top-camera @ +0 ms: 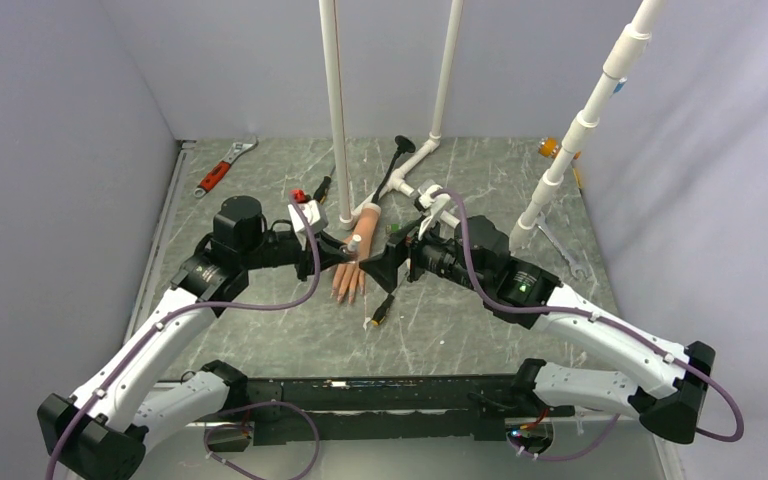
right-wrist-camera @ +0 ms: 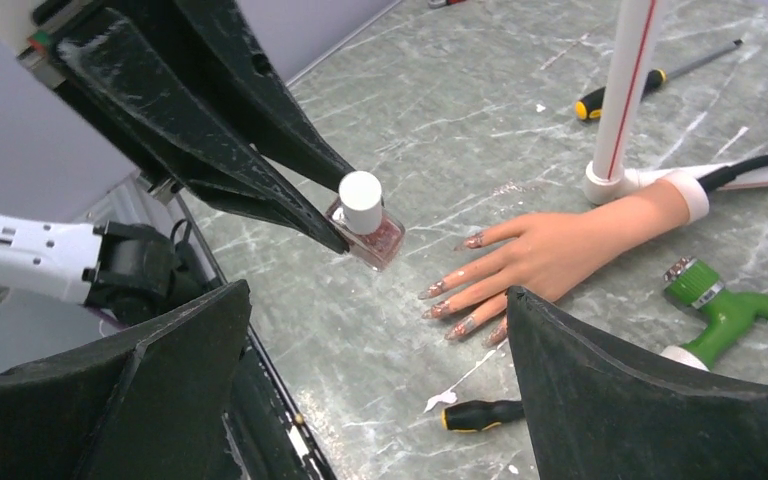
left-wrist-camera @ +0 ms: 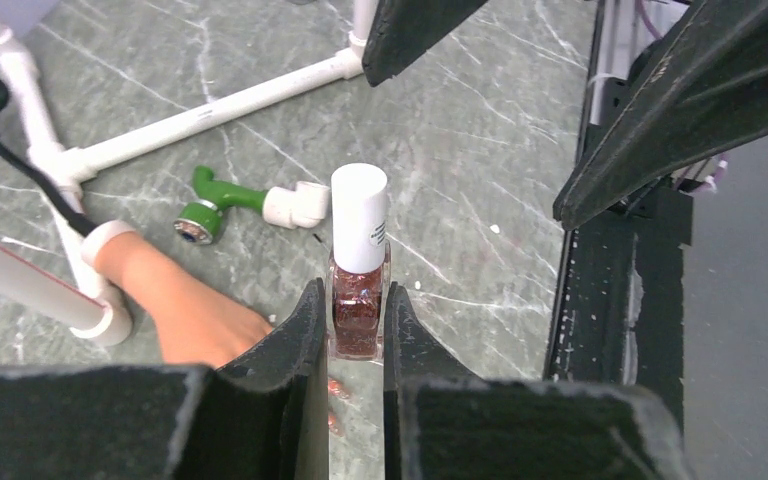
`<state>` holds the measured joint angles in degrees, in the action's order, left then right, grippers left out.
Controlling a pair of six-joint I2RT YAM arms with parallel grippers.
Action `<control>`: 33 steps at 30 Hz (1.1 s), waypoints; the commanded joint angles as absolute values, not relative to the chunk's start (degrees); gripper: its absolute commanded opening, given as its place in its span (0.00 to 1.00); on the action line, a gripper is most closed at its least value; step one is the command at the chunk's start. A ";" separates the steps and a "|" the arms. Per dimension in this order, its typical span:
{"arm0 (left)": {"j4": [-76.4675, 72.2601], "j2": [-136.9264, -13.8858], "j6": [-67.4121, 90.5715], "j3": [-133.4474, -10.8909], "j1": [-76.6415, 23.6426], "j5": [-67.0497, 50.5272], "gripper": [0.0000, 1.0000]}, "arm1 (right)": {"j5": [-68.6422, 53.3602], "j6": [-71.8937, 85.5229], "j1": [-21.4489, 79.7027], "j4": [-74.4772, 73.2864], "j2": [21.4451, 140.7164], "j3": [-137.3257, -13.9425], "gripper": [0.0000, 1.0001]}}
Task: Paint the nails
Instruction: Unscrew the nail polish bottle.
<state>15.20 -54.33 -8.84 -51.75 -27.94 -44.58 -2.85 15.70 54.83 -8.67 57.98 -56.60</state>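
Observation:
The peach mannequin hand (right-wrist-camera: pixel 550 250) lies flat on the grey table, fingers towards the arms, white cuff at its wrist. Its nails (right-wrist-camera: pixel 450 300) show a reddish glittery coat. My left gripper (left-wrist-camera: pixel 355 320) is shut on a small bottle of red glitter polish (left-wrist-camera: pixel 358 300) with its white cap (left-wrist-camera: pixel 359 215) on, held well above the table beside the fingertips. In the right wrist view the bottle (right-wrist-camera: pixel 368 228) tilts in the left fingers (right-wrist-camera: pixel 260 170). My right gripper (right-wrist-camera: pixel 378 290) stands wide open with nothing between its fingers, facing the bottle and the hand (top-camera: pixel 352 268).
A small black-and-yellow screwdriver (right-wrist-camera: pixel 480 412) lies near the fingertips by a white smear. A green pipe fitting (right-wrist-camera: pixel 720 305) sits beside the wrist. White PVC pipes (top-camera: pixel 337 110) rise behind the hand. A red wrench (top-camera: pixel 222 168) and a spanner (top-camera: pixel 560 248) lie farther out.

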 commanded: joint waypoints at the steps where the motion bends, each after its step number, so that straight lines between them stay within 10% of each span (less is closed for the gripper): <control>1: 11.56 -52.16 -8.45 -52.78 -27.82 -38.71 0.00 | 2.91 20.33 54.70 -4.85 57.85 -58.22 1.00; 33: 14.13 -51.48 -9.63 -53.71 -29.84 -26.72 0.00 | 9.31 35.24 55.54 -10.26 75.58 -74.71 0.61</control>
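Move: My left hand already holds the nail polish bottle upright, its white cap about 3 cm above my finger pads. From my open right hand the cap lies roughly 3 cm ahead, 6 cm to the left and 1 cm lower. Some 24 cm below my right hand are the fake hand, about 15 cm ahead and 8 cm left; the short screwdriver, 3 cm ahead and level sideways; and the green nozzle, 20 cm ahead and 4 cm right. I swing my right hand forward about 6 cm and left some 4 cm towards the cap, arching up 3 cm before sinking nearly all the way back. Meanwhile I turn it clockwise, tip the fingertips down and narrow them to about two thirds open. My left hand keeps its pinch on the bottle and carries it forward 3 to 4 cm and 2 cm left, turning counter-clockwise some 15 degrees. ##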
